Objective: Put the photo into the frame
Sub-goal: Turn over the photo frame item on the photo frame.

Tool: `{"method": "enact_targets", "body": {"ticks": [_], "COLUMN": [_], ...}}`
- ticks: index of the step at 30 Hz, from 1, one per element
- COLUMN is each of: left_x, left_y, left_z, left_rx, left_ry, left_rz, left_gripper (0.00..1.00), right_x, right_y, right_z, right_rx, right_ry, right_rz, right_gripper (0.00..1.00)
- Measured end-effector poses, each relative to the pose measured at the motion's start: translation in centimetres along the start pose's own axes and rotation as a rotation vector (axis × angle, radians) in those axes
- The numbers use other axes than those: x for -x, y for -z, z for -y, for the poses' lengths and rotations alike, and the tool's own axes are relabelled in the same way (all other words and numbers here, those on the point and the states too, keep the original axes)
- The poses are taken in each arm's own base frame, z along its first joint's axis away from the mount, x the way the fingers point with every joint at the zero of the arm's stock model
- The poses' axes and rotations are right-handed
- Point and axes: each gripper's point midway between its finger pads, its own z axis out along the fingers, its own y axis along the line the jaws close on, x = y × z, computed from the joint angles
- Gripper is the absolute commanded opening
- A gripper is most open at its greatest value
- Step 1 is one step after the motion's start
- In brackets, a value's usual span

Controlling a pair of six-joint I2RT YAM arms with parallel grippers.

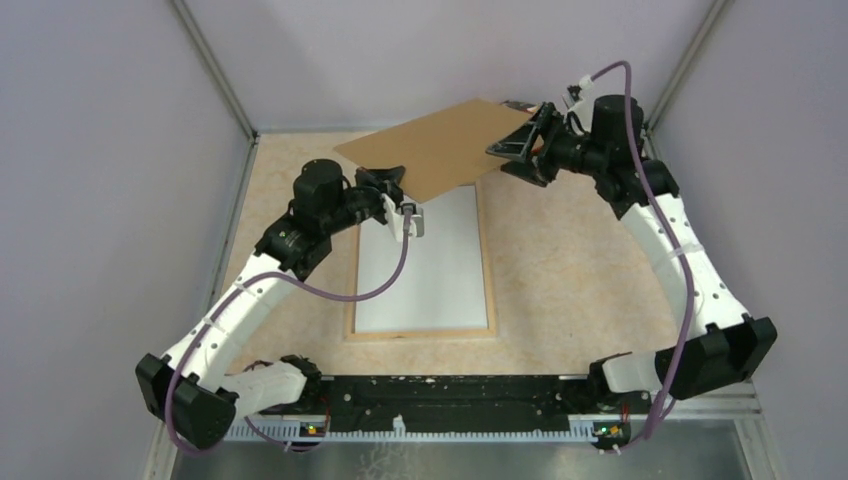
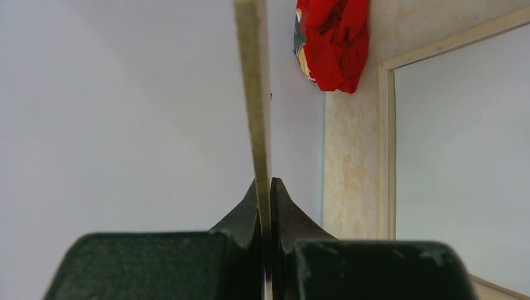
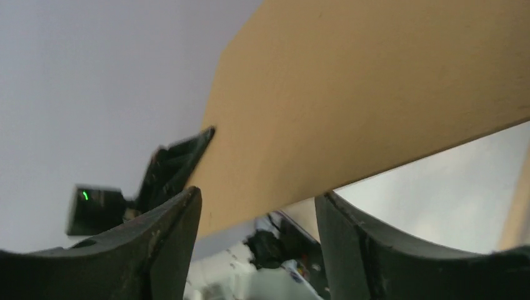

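The frame [image 1: 489, 280] lies flat on the table, light wood side up. Inside it lies a white sheet [image 1: 425, 265] that looks like the photo, white back up. A plain brown backing board [image 1: 440, 145] hangs tilted over the frame's far end. My left gripper [image 1: 386, 180] is shut on the board's near left edge, which shows edge-on [image 2: 253, 94] between its fingers. My right gripper [image 1: 517, 148] is at the board's right corner. Its fingers [image 3: 169, 244] stand apart, and the board [image 3: 375, 94] is just beyond them.
A red crumpled object [image 2: 331, 44] lies on the beige table past the frame's far corner [image 2: 386, 150]. Grey walls close in the left, right and back. The arm bases sit along the near edge [image 1: 440, 400].
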Motion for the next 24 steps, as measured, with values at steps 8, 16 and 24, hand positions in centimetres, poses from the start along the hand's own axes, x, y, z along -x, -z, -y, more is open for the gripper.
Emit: {"method": "enact_targets", "body": {"ticks": [8, 16, 24], "left_x": [-0.9, -0.4, 0.5], "left_y": [0.8, 1.7, 2.1], "left_z": [0.9, 4.8, 4.2], "left_rx": [-0.157, -0.336, -0.336], "left_ry": [0.074, 0.131, 0.132], "left_rz": [-0.034, -0.018, 0.011], "left_gripper": [0.00, 0.00, 0.00], "right_x": [-2.4, -6.3, -10.0], "right_y": [6.5, 10.7, 5.4], "right_z": [-2.9, -3.9, -0.5], "right_rx": [0.046, 0.203, 0.237], "right_ry": [0.741, 1.348, 1.586], "right_rz": [-0.052, -0.018, -0.237], "right_gripper": [0.78, 0.83, 0.82]}}
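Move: The brown board hangs in the left hand's shut fingers, its middle about 13 cm left of the right hand, 5 cm farther out and some 5 cm lower. From the left hand, the board's middle lies some 10 cm right, 8 cm out and 4 cm below. The frame lies about 35 cm beneath both hands, 3 cm back, some 5 cm right of the left hand and 17 cm left of the right. The left hand keeps its pinch on the board's near side, tips it about 20 degrees far edge down and draws it roughly 4 cm down and 3 cm back. The right hand, already opening, opens wider and backs off some 12 cm from the board's right side, first rising and drifting right, rolling a good quarter turn about its fingers, then swings left and down. ##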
